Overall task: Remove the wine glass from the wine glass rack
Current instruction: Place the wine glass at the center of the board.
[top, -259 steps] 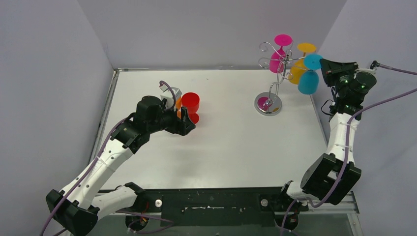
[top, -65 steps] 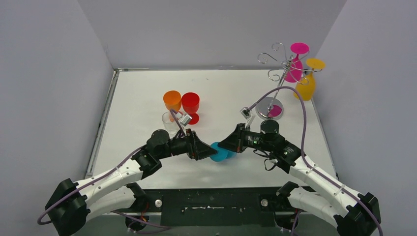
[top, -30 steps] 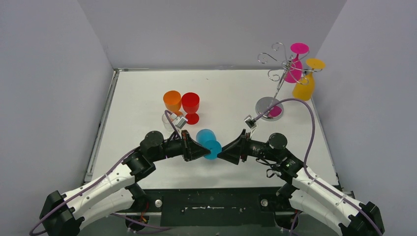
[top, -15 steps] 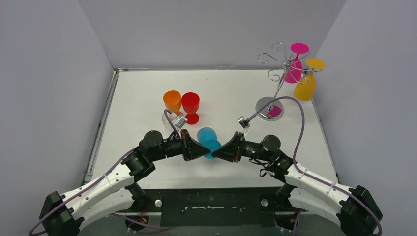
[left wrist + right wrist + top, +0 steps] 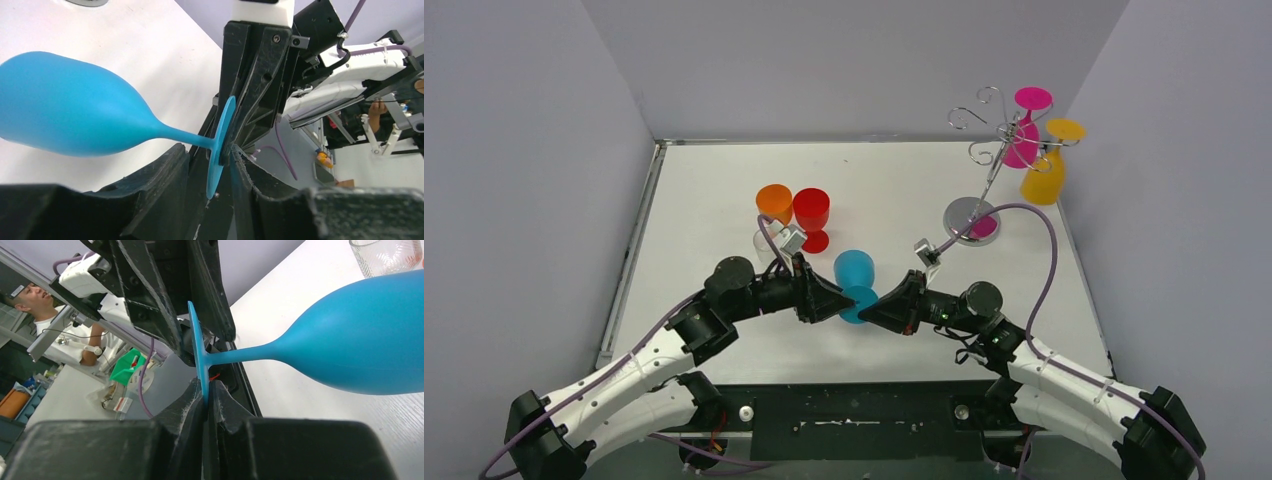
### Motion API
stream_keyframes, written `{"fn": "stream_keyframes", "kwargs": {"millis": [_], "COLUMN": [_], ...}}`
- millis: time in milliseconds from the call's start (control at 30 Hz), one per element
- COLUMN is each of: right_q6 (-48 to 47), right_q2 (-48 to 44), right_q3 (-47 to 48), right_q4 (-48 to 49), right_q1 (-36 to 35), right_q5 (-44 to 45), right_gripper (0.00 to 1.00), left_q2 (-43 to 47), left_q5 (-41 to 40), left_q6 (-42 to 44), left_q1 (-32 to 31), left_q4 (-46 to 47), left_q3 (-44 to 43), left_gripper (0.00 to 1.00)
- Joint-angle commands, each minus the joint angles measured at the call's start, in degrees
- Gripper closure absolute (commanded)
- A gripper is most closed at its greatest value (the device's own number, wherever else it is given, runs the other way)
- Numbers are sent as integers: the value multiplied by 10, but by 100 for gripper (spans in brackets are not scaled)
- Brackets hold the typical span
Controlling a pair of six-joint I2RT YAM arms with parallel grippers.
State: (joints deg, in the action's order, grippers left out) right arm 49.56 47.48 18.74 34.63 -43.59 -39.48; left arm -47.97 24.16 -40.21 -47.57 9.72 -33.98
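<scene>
The blue wine glass [image 5: 855, 272] hangs tilted over the table's middle, between my two grippers. My right gripper [image 5: 866, 312] is shut on the rim of its round foot [image 5: 197, 350], pinching it between both fingers [image 5: 206, 390]. From the other side my left gripper [image 5: 842, 300] stands open around the same foot [image 5: 220, 145]. There is a gap between the foot and its left finger [image 5: 165, 185]. The wine glass rack [image 5: 989, 150] stands at the back right on its shiny disc base [image 5: 962, 212]. A pink glass [image 5: 1027, 130] and a yellow glass [image 5: 1044, 175] hang from it.
An orange cup [image 5: 774, 203], a red glass [image 5: 811, 212] and a clear glass [image 5: 767, 245] stand close behind my left gripper. Grey walls close in the left, back and right sides. The right arm's purple cable [image 5: 1024, 215] loops over the table near the rack's base.
My right gripper has shut on the blue glass's foot and my left gripper has opened off it. The glass has shifted slightly to the right and tipped more upright.
</scene>
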Motion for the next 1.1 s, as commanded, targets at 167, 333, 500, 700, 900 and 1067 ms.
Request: {"fn": "stream_keyframes", "kwargs": {"millis": [167, 333, 500, 700, 900, 1067], "right_q6": [-79, -135, -239, -395, -569, -723], "right_q2": [-15, -27, -47, -52, -43, -14], "right_q3": [9, 9, 17, 24, 39, 64], "right_q4": [-9, -32, -87, -161, -234, -303], "right_q1": [-19, -45, -100, -156, -202, -251], "right_q5": [13, 45, 99, 145, 180, 185], "right_gripper": [100, 100, 100, 100, 100, 100], "left_q2": [-4, -3, -1, 1, 0, -17], "left_q5": [-18, -36, -67, -94, -126, -119], "left_q6": [82, 101, 104, 105, 131, 159], "left_q1": [3, 3, 2, 3, 3, 14], "left_q4": [-96, -151, -168, -183, -256, -333], "left_q3": [-91, -106, -111, -127, -159, -204], "left_gripper": [60, 57, 49, 44, 40, 32]}}
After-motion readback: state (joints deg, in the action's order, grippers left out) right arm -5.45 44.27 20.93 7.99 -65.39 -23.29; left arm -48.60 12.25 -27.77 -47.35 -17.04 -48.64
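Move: The right hand holds the blue wine glass by its foot, bowl sloping forward and down. From that hand the board's centre is about 26 cm ahead, straight out and some 23 cm below. The red glass stands roughly 28 cm ahead and 11 cm left, the orange one 29 ahead and 18 left, the clear one 20 ahead and 20 left. From the left hand, the blue glass's middle is about 7 cm ahead, level sideways, 6 cm below. The right hand keeps its pinch on the foot of the blue wine glass and sinks about 8 cm while drawing back some 4 cm towards the board's near edge, gathering pace, and rolls some 45 degrees so that the bowl end swings up from its forward-and-down slope, its fingers tipping somewhat downward too. The left hand, already loosened, spreads its fingers clear of the foot and shifts about 4 cm forward and to the left, after a small rise and dip, tipping its fingers down and turning them a little counter-clockwise, to end open beside and above the bowl. ##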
